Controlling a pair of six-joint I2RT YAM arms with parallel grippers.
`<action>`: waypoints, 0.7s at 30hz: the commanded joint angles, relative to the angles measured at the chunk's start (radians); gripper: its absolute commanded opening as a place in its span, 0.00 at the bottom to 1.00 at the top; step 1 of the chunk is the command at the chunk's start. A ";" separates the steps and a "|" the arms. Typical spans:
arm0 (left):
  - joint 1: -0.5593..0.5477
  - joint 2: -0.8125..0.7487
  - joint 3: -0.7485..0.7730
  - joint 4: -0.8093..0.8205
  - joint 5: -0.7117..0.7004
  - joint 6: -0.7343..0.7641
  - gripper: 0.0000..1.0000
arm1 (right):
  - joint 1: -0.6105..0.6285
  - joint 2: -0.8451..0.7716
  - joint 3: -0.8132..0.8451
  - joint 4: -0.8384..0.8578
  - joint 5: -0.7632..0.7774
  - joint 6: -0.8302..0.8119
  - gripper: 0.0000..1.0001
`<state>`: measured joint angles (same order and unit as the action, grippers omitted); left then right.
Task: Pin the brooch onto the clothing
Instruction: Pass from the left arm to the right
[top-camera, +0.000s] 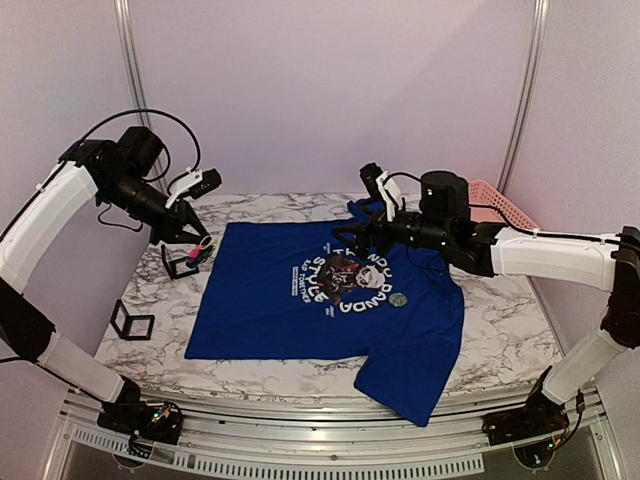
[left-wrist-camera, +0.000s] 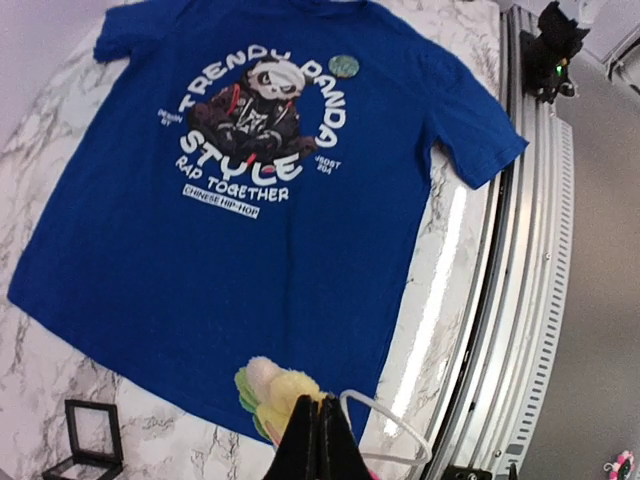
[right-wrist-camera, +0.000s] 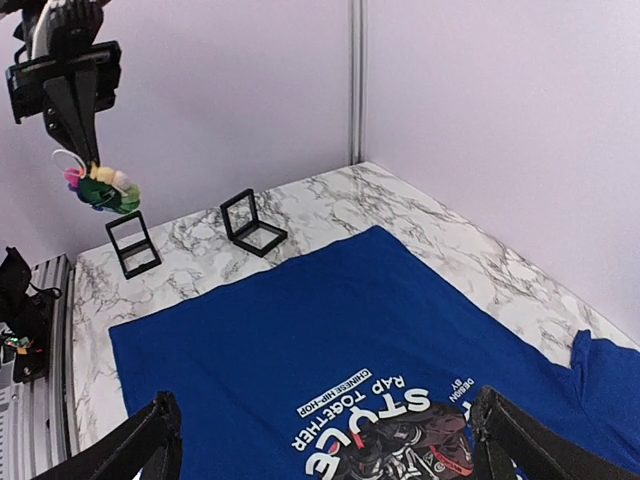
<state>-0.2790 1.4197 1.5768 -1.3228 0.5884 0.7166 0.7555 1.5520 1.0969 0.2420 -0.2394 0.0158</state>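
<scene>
The clothing (top-camera: 290, 310) is a royal-blue T-shirt lying flat on the marble table, with white lettering around a dark panda print (top-camera: 345, 280). My left gripper (top-camera: 197, 238) hangs above the table just left of the shirt, shut on the brooch (top-camera: 204, 251). In the left wrist view the flower-shaped brooch (left-wrist-camera: 268, 392) sticks out left of the closed fingertips (left-wrist-camera: 322, 410), above the shirt's edge (left-wrist-camera: 230, 270), and a white loop (left-wrist-camera: 400, 425) hangs beside it. My right gripper (top-camera: 356, 236) hovers open over the print (right-wrist-camera: 420, 450), its fingers (right-wrist-camera: 155, 430) wide apart. The right wrist view shows the brooch (right-wrist-camera: 100, 188) dangling.
A round grey disc (top-camera: 398, 299) lies on the shirt beside the print (left-wrist-camera: 343, 65). Two black open-frame holders (top-camera: 132, 322) (top-camera: 180, 263) stand on the marble to the shirt's left. A pink lattice basket (top-camera: 497, 203) sits at the back right. The table's metal rail (left-wrist-camera: 510, 300) runs along the near edge.
</scene>
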 joint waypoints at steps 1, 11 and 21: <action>-0.079 -0.062 0.091 -0.105 0.167 0.017 0.00 | 0.052 -0.073 -0.027 0.077 -0.177 -0.098 0.99; -0.266 -0.423 -0.142 0.450 0.330 -0.374 0.00 | 0.234 -0.126 -0.015 0.152 -0.399 -0.154 0.98; -0.336 -0.542 -0.254 0.709 0.386 -0.599 0.00 | 0.365 -0.013 0.117 0.252 -0.375 -0.055 0.94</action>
<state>-0.5793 0.9012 1.3422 -0.7544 0.9375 0.2218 1.0744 1.4830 1.1358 0.4500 -0.6235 -0.0677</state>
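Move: The left fingers are shut on the flower brooch; the right hand's open fingers, where it is being taken, lie some 31 cm to its right, about 5 cm farther out and level. Some 23 cm below the left hand stand the near frame, 21 cm left, level with it, and the far frame, 18 cm ahead, 11 cm left. From the right hand the brooch is about 28 cm left, 5 cm back, 2 cm lower; the panda print is 8 cm ahead, 2 cm right, 25 cm below. Still gripping the flower brooch, the left hand backs off about 15 cm towards the bases while rising as much and easing some 6 cm to the right, its wrist swinging up roughly 40 degrees so that the fingers turn from steeply down to pointing more nearly level at the right hand. The right hand meanwhile draws back some 20 cm from above the shirt print, rises about 10 and edges 8 cm left towards the brooch, turning about 40 degrees counter-clockwise so that its wide-open fingers face the brooch, and touches nothing yet. ##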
